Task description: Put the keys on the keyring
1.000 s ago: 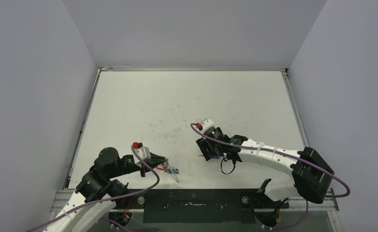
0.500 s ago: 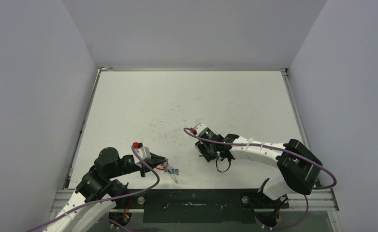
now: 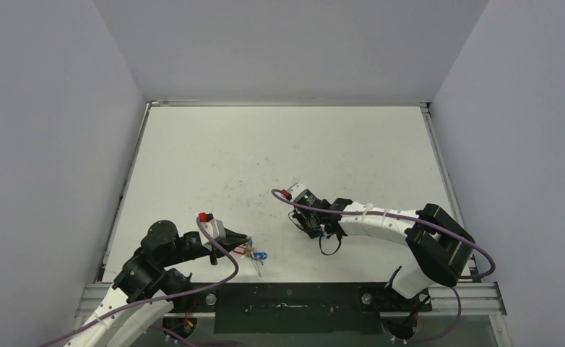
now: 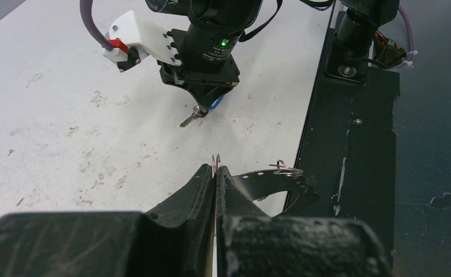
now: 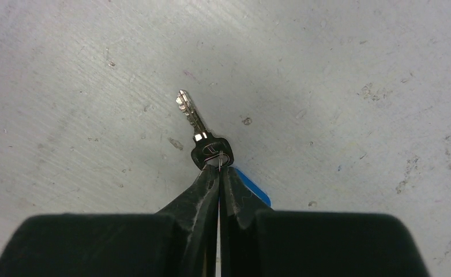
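My left gripper (image 4: 215, 171) is shut on the thin wire of the keyring (image 4: 215, 162), which pokes out above the fingertips. A small silver clip (image 4: 284, 168) hangs just to its right. In the top view, the left gripper (image 3: 248, 241) sits at the near left with a red tag (image 3: 245, 251) and a blue tag (image 3: 263, 255) beside its tips. My right gripper (image 5: 219, 169) is shut on the small ring of a key (image 5: 210, 151) with a dark head and silver blade. That key's blue tag (image 5: 253, 189) shows behind the right finger. The left wrist view shows this key (image 4: 192, 119) lying on the table.
The white tabletop (image 3: 279, 144) is scuffed with small dark marks. A black base plate (image 4: 356, 127) runs along the near edge, just right of the left gripper. Grey walls enclose the table on three sides.
The right gripper has shut on the key's ring and its arm has shifted a little to the left. The left arm has stayed still.
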{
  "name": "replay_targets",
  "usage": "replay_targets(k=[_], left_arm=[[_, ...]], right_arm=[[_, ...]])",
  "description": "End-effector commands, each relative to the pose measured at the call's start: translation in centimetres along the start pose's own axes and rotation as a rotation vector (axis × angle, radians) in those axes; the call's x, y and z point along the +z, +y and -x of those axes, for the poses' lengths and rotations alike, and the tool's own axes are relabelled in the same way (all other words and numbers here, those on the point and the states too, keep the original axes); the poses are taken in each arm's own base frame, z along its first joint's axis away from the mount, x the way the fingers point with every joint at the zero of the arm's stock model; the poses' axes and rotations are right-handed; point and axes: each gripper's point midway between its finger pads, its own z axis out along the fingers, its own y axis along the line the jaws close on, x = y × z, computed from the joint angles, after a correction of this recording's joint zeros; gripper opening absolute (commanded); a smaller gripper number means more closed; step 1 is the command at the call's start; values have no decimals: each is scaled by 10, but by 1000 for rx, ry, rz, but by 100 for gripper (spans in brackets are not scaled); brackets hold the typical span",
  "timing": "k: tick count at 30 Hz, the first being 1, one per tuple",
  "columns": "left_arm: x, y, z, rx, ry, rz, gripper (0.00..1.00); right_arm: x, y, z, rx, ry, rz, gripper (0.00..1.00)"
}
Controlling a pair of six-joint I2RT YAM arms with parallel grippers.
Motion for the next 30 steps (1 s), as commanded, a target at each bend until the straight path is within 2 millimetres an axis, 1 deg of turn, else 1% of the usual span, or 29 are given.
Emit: replay_targets(k=[1, 5, 9, 11, 12, 17, 21, 24, 30], left_arm=[[-2, 1, 24, 37, -70, 5, 0], [-1, 1, 23, 33, -67, 7, 0], [0, 2, 23, 27, -61, 8, 0], [1, 3, 23, 25, -58, 5, 0], [2, 3, 23, 24, -57, 3, 0], [8, 5, 21, 0, -50, -3, 0], [14, 5, 20, -16, -57, -14, 0], [18, 6, 19, -29, -69, -22, 0], [27, 6, 16, -58, -86, -43, 0]], right_arm=[[-11, -1, 26, 32, -71, -2, 0], [-20, 0, 33, 49, -85, 9, 0], [-41, 4, 48, 52, -138, 45, 0], [-55, 10, 59, 33, -198, 94, 0], [-63, 17, 63, 21, -224, 145, 0], [-94, 31, 77, -49, -322, 257, 0], [-110, 45, 81, -107, -368, 350, 0], [-122, 62, 83, -161, -394, 450, 0], [-135, 79, 90, -206, -433, 512, 0]])
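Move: The right fingers are already shut on the small ring of the key and blue tag, just above the table; the key lies about 3 cm left and 1 ahead, the blue tag some 3 cm right, both about 1 cm lower. Their goal, the wire ring of the keyring in the left fingertips, is roughly 18 cm left, 9 back and 18 up. From the left hand, the key is about 10 cm ahead, 15 right and 19 below; the keyring plate hangs some 8 cm below, 2 back and 2 right. Keep the right fingers shut on the key's ring and lift it off the table, up about 12 cm, drawing it some 5 cm left and, later in the rise, 4 cm back towards the held keyring. Swing the fingertips from pointing down towards the left gripper, turning counter-clockwise, some 30 degrees in all. Meanwhile ease the left hand a couple of centimetres right, down and forward, keeping its pinch on the keyring. ##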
